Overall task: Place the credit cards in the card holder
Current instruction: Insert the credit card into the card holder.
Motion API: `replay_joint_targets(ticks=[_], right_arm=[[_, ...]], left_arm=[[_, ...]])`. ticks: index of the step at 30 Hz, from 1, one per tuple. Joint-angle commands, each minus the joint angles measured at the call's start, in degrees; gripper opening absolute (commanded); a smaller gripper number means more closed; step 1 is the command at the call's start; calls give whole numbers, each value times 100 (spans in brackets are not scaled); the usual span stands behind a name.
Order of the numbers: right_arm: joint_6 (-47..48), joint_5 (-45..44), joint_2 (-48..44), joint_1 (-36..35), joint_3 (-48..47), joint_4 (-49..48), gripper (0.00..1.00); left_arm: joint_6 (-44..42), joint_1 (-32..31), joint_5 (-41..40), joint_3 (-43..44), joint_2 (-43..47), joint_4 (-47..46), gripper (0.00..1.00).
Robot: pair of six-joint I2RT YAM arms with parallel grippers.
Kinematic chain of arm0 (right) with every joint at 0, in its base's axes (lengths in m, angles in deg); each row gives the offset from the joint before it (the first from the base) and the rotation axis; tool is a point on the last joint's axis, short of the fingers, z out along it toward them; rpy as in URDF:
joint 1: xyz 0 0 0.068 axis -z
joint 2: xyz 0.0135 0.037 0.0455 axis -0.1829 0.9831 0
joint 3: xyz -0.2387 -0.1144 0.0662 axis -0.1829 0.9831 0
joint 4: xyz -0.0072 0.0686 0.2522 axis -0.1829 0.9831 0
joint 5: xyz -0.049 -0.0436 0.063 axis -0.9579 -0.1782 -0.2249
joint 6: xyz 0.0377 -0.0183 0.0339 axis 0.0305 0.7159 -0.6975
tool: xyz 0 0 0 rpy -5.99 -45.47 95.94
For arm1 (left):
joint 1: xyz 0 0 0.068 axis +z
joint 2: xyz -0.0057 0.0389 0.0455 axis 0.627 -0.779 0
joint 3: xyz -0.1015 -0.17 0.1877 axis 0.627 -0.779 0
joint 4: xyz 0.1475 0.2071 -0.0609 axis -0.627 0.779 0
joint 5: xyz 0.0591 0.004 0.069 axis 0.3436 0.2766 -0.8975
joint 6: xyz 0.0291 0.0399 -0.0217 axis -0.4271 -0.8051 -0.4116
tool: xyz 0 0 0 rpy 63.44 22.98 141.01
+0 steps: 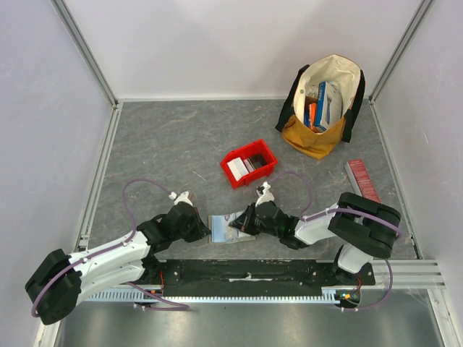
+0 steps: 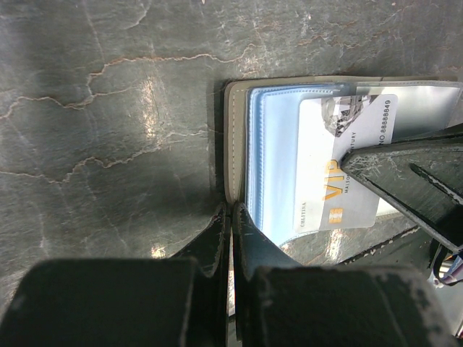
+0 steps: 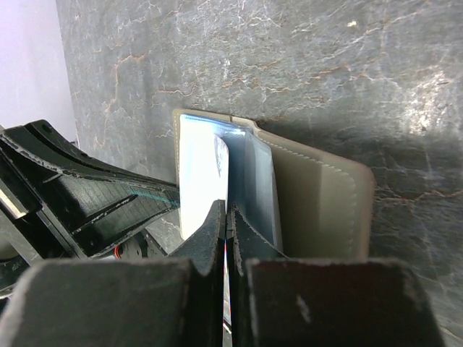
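Note:
The grey-olive card holder (image 1: 226,228) lies open on the table between my two grippers. In the left wrist view its cover (image 2: 233,137) runs down into my left gripper (image 2: 231,211), which is shut on that edge. A white credit card (image 2: 346,189) with orange lettering sits partly inside a clear sleeve. My right gripper (image 3: 228,211) is shut on this card's (image 3: 201,170) near edge, beside the sleeves (image 3: 255,189) and the folded cover (image 3: 318,206). From above, the left gripper (image 1: 205,225) and right gripper (image 1: 243,221) almost meet over the holder.
A red plastic bin (image 1: 269,160) behind the holder contains more cards (image 1: 237,168). A tan and white tote bag (image 1: 323,137) with colourful boxes stands at the back right. A long red ribbed box (image 1: 362,181) lies along the right edge.

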Motion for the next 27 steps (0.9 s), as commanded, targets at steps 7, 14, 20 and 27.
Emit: replay_joint_targets(ticks=[7, 14, 20, 27], right_arm=[[428, -2, 89, -97, -443, 1047, 11], [947, -1005, -632, -97, -919, 2824, 45], [1026, -971, -739, -97, -910, 2914, 46], [1070, -426, -388, -97, -1015, 2493, 41]], left_arm=[[86, 1, -154, 102, -168, -142, 2], [-27, 1, -198, 234, -107, -72, 2], [-133, 9, -189, 278, -54, 25, 2], [-142, 9, -189, 252, -62, -10, 2]])
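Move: The left leaf's clear pocket, where the right hand is feeding the gripped VIP card, has its middle about 4 cm to that hand's left, level with it fore and aft and 1 cm lower. The card holder's right leaf centres some 2 cm to that hand's right, 1 cm back and 1 cm below. The red box stands roughly 22 cm ahead of it and 4 cm to its right. From the left hand, pinching the holder's left edge, the pocket's middle is about 4 cm right and 2 cm ahead. Still gripping the VIP card by its right edge, the right fingers push it barely 1 cm farther left into the pocket, then open to nearly half and let go. The hand backs off about 3 cm to the right and 1 cm forward, tilting some 15 degrees so its left side drops, and ends low over the holder. The left fingers keep their pinch on the holder's left edge. ##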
